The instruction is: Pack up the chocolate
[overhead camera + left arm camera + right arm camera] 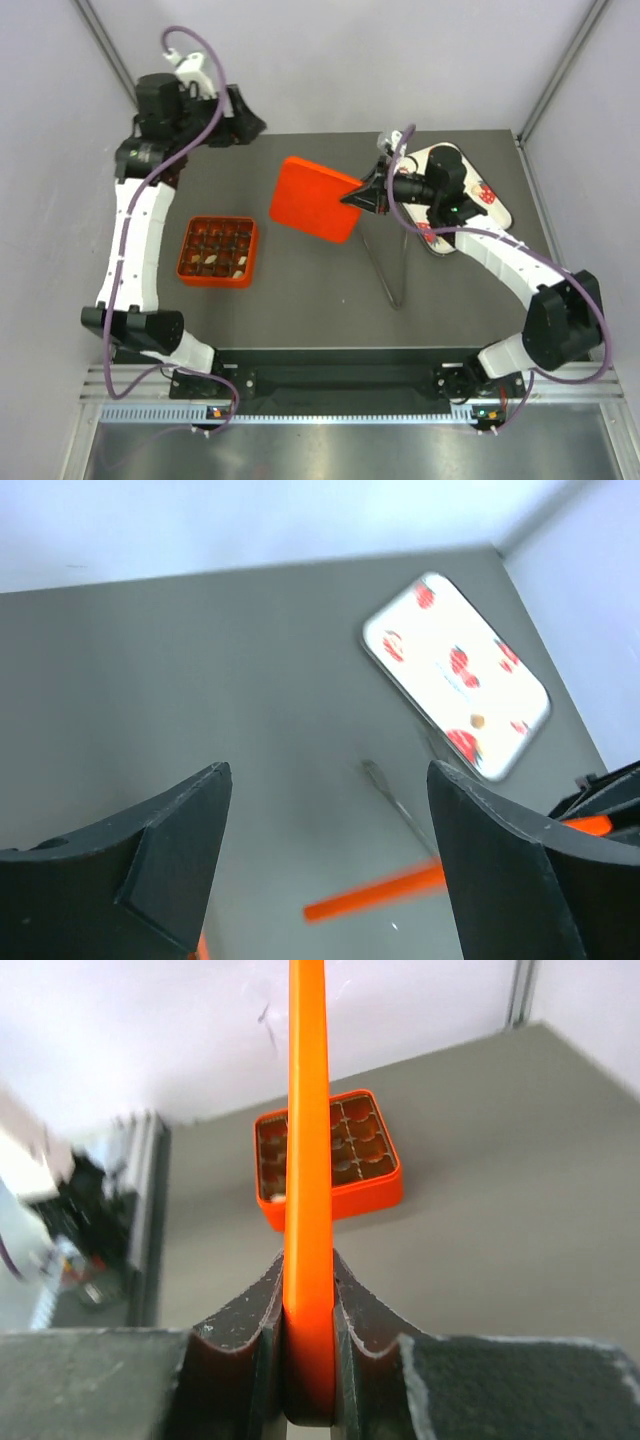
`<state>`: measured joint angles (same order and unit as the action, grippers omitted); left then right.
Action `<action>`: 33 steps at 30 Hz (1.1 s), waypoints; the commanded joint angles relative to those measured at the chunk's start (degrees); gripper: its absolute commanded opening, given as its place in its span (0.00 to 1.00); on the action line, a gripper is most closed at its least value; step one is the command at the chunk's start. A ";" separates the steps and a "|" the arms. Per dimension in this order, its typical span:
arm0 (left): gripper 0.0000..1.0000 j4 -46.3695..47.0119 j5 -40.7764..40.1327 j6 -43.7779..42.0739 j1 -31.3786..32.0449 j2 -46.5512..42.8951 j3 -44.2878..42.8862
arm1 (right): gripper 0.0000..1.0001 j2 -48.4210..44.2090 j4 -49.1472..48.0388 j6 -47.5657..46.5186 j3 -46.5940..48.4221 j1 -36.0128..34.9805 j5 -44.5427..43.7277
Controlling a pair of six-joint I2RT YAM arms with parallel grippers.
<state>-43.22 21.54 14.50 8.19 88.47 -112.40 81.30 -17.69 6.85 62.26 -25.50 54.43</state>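
The chocolate [215, 245] is several small dark and pale pieces sitting in the compartments of an orange-red box [218, 252] on the left of the table. The right wrist view shows the same chocolate [355, 1150] and box [385, 1185]. My right gripper [362, 193] is shut on the edge of a flat orange lid [315, 198], holding it above the table's middle. In the right wrist view the lid [308, 1110] stands edge-on between the right gripper's [310, 1270] jaws. My left gripper [250, 125] hangs open at the far left with nothing in it; the left wrist view shows this gripper [330, 780] with the tray, tongs and lid beyond it.
A white tray [490, 200] with red strawberry prints lies at the back right, partly under the right arm. In the left wrist view the tray [455, 675] carries a small brown speck. Thin metal tongs [385, 265] lie on the table right of centre.
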 commanded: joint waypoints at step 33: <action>0.47 5.33 -25.41 1.49 -23.92 11.28 33.30 | 0.00 1.23 -13.07 29.80 -6.72 -3.51 -16.29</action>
<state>-40.97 -4.95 15.70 -15.33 98.56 -77.71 83.94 -25.54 35.86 53.98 -28.34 37.56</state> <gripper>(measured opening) 0.476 0.149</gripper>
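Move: From the empty left hand the orange box lies about 17 cm to the left, 5 cm back and nearly 40 cm below. From the right hand, which already grips the orange lid, the box is some 36 cm to the left, 6 cm ahead and 28 cm down. The lid's middle sits 8 cm left of that hand, level with it; the tongs lie 4 cm ahead, 11 cm right and 30 cm below. Leftward first, some 20 cm, then steeply down about 30 cm, the left hand swings from high above to the box's far-left corner, turning counter-clockwise and tipping its fingers down by some 45 degrees while they close partway. The right hand keeps its pinch on the lid, shifts slightly forward and left, then sinks about 5 cm, rolling the lid's far edge down some 30 degrees. ##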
